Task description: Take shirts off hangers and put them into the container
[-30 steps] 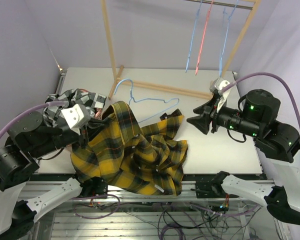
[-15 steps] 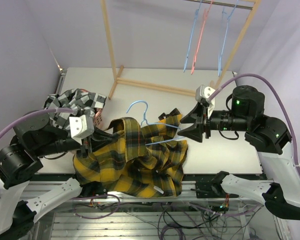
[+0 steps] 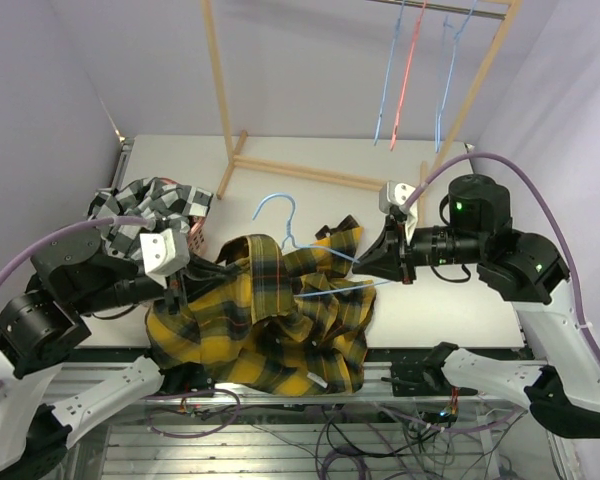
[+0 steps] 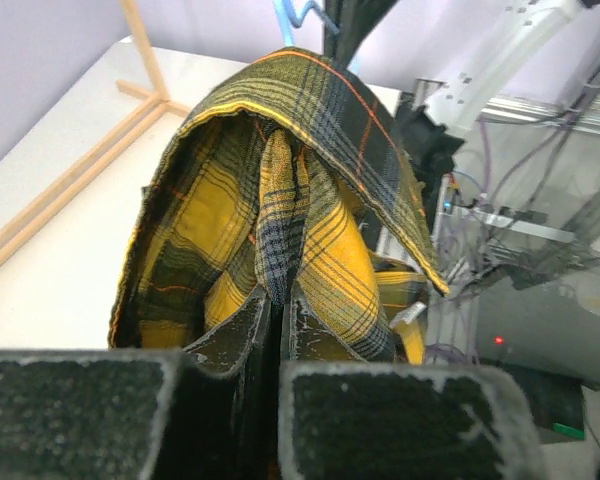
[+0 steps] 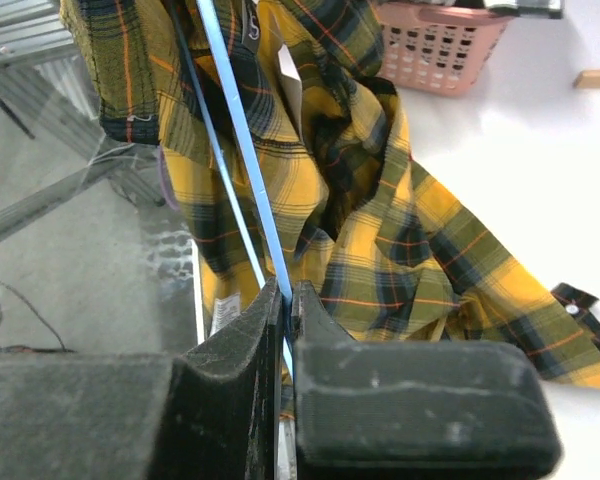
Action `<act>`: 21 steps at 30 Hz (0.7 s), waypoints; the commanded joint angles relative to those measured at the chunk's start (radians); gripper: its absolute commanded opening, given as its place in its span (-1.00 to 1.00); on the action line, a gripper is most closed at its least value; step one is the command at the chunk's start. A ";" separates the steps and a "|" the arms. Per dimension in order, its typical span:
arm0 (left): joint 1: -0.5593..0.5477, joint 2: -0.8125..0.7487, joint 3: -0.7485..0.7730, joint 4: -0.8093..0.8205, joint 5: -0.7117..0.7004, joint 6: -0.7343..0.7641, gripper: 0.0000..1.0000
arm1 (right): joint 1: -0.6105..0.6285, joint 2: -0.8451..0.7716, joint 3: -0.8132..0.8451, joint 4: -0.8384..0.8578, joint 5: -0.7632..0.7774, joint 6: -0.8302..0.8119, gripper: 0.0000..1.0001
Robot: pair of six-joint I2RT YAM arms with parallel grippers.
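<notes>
The yellow-and-black plaid shirt (image 3: 270, 325) lies bunched at the table's near edge, partly hanging over it. A light blue hanger (image 3: 280, 212) sticks up out of it, hook at the far side. My left gripper (image 3: 187, 280) is shut on a fold of the shirt (image 4: 310, 190), pinched between the fingertips (image 4: 277, 295). My right gripper (image 3: 378, 272) is shut on the hanger's thin blue wire (image 5: 242, 135), with the shirt (image 5: 400, 230) draped just beyond it. The black-and-white checked shirt (image 3: 145, 203) lies in the pink container (image 3: 196, 238), which also shows in the right wrist view (image 5: 440, 45).
A light wooden rack frame (image 3: 218, 90) stands at the back of the table. Two blue hangers (image 3: 383, 95) (image 3: 444, 95) and a pink-red hanger (image 3: 408, 75) hang from its rail. Cables and metal framing lie below the table's near edge.
My right gripper moved left to the shirt and shut on the blue hanger wire. The hanger shifted right. The left gripper stayed shut on the shirt.
</notes>
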 commanded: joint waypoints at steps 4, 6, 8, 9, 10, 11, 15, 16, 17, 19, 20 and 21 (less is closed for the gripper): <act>0.001 0.024 -0.151 0.205 -0.411 -0.081 -0.50 | 0.003 -0.014 -0.003 0.087 0.347 0.110 -1.00; 0.002 0.059 -0.187 0.238 -0.499 -0.084 -0.28 | 0.004 0.005 0.011 0.080 0.441 0.123 -1.00; 0.002 0.114 -0.198 0.246 -0.557 -0.086 -0.15 | 0.004 0.032 0.036 0.046 0.490 0.128 -1.00; 0.001 0.142 -0.197 0.243 -0.586 -0.087 -0.12 | 0.003 0.049 0.052 0.024 0.500 0.128 -1.00; 0.001 0.171 -0.193 0.240 -0.619 -0.092 -0.09 | 0.003 0.065 0.069 -0.003 0.509 0.130 -1.00; 0.002 0.199 -0.189 0.235 -0.659 -0.097 0.01 | 0.004 0.079 0.085 -0.030 0.528 0.136 -1.00; 0.001 0.273 -0.178 0.240 -0.788 -0.113 0.11 | 0.002 0.132 0.130 -0.126 0.642 0.189 -1.00; 0.001 0.282 -0.183 0.252 -0.815 -0.119 0.12 | 0.003 0.141 0.140 -0.149 0.670 0.204 -1.00; 0.002 0.287 -0.189 0.265 -0.838 -0.126 0.12 | 0.004 0.149 0.143 -0.164 0.683 0.215 -1.00; 0.001 0.297 -0.192 0.292 -0.871 -0.142 0.29 | 0.003 0.157 0.144 -0.186 0.698 0.234 -1.00; 0.001 0.302 -0.192 0.305 -0.882 -0.151 0.31 | 0.003 0.161 0.148 -0.195 0.702 0.242 -1.00; 0.001 0.310 -0.189 0.313 -0.889 -0.155 0.38 | 0.004 0.165 0.155 -0.206 0.701 0.248 -1.00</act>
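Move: The left hand pinches the shirt beside its folded top, which lies about 7 cm to the hand's right and roughly level with it. The hanger's neck is some 10 cm right, 4 cm ahead and slightly higher; the container stands about 30 cm left, 20 cm ahead and some 32 cm lower. From the right hand, gripping the hanger's end, the folded top lies around 14 cm left and 2 cm back, the neck 11 cm left and 3 cm ahead. Forward and down, the left hand opens off the shirt as it goes, some 18 cm out past the cloth's left side and 11 cm lower, turning about 45 degrees counter-clockwise so its fingers tip down and swing from rightward to forward-right. The right hand keeps its shut grip on the hanger's end, carrying it about 10 cm forward with some sinking and drift right, while turning roughly 35 degrees clockwise. ##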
